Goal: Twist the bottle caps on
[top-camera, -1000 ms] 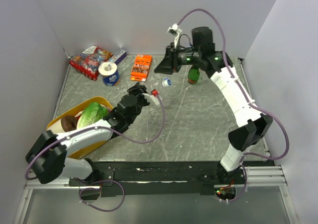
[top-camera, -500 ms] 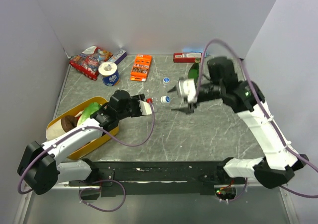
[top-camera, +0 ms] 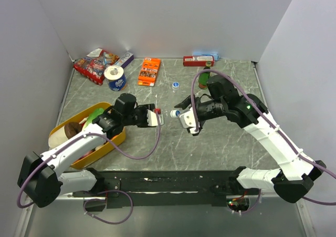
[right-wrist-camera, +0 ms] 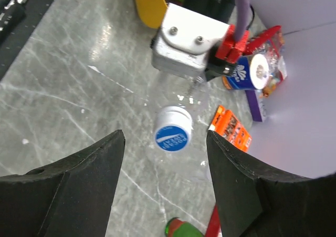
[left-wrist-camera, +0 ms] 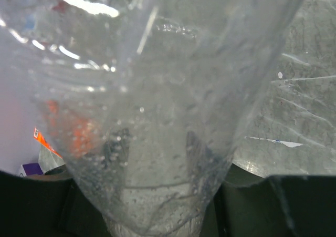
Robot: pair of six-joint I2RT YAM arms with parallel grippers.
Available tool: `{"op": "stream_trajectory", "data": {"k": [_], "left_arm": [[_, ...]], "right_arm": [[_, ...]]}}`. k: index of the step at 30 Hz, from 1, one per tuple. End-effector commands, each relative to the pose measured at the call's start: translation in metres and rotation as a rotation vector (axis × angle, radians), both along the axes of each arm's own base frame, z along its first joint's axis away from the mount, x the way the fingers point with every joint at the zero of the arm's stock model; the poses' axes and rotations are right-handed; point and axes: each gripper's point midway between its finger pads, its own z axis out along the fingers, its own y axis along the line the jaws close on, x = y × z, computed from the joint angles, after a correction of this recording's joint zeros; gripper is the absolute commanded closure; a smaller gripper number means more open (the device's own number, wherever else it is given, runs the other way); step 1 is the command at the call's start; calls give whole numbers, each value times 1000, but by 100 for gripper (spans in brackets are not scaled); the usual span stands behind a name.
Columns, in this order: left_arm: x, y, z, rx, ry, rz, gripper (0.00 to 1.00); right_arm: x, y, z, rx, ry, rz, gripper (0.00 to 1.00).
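Observation:
My left gripper [top-camera: 152, 116] is shut on a small clear bottle [left-wrist-camera: 157, 100] that lies level above the table and fills the left wrist view. A blue-and-white bottle cap [right-wrist-camera: 172, 128] sits at the end of that bottle's neck, also visible from above as the cap [top-camera: 174, 113]. My right gripper [right-wrist-camera: 165, 142] faces this cap with its jaws open, one finger on each side and clear of it. A second clear bottle with a cap [top-camera: 176, 84] stands on the table further back.
A green glass bottle [top-camera: 205, 79] stands just behind my right gripper. A yellow tray [top-camera: 113, 140] with lettuce lies under my left arm. A tape roll [top-camera: 115, 78], an orange box [top-camera: 149, 71], a snack pack [top-camera: 94, 63] and a red box [top-camera: 198, 61] line the back.
My right arm has swung from the back of the table down to the bottle's cap end, and its jaws have opened. My left gripper has shifted slightly with the bottle still in it.

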Motion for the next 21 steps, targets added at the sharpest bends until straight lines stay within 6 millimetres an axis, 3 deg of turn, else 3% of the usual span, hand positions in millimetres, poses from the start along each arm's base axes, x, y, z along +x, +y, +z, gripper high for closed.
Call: {"op": "stream_trajectory", "data": {"k": [1,7,13,15,17,21], "left_arm": [[-4,-9,32,-52,-55,-68,99],[-5,-12,42,-88,-62,-72,99],[-3,-13,45,-101,-72,-67,99],[1,-12,46,-106,-76,-47,99],[14,-10,50,-123,-99,25,99],[44,-5,71,-207,-154,204,99]], "right_arm": [[4,6,16,42,-78,16,30],[4,7,9,15,-62,33,38],[3,10,7,7,-30,50,54],[4,11,7,7,-7,42,64],[7,14,8,16,55,-11,75],[38,28,19,97,214,-239,84]]}}
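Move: The white cap with the blue top, on the clear bottle held in the left hand, lies about 2 cm left, 1 cm ahead and 1 cm below the right hand point. The second capped bottle stands some 20 cm ahead, 1 cm left and 20 cm lower, the green bottle roughly 28 cm ahead, 12 cm right and 20 cm down. From the left hand the cap is around 6 cm back, 6 cm right and 11 cm above. The cap on the held bottle is pinched by its sides: the right fingers, open around its line at first, ease about 2 cm forward and 1 cm left onto it, pointing left and down, and close to roughly half their starting gap. Hardly any wrist turn goes with it. The left hand keeps its hold on the bottle and rises about 1 cm. ##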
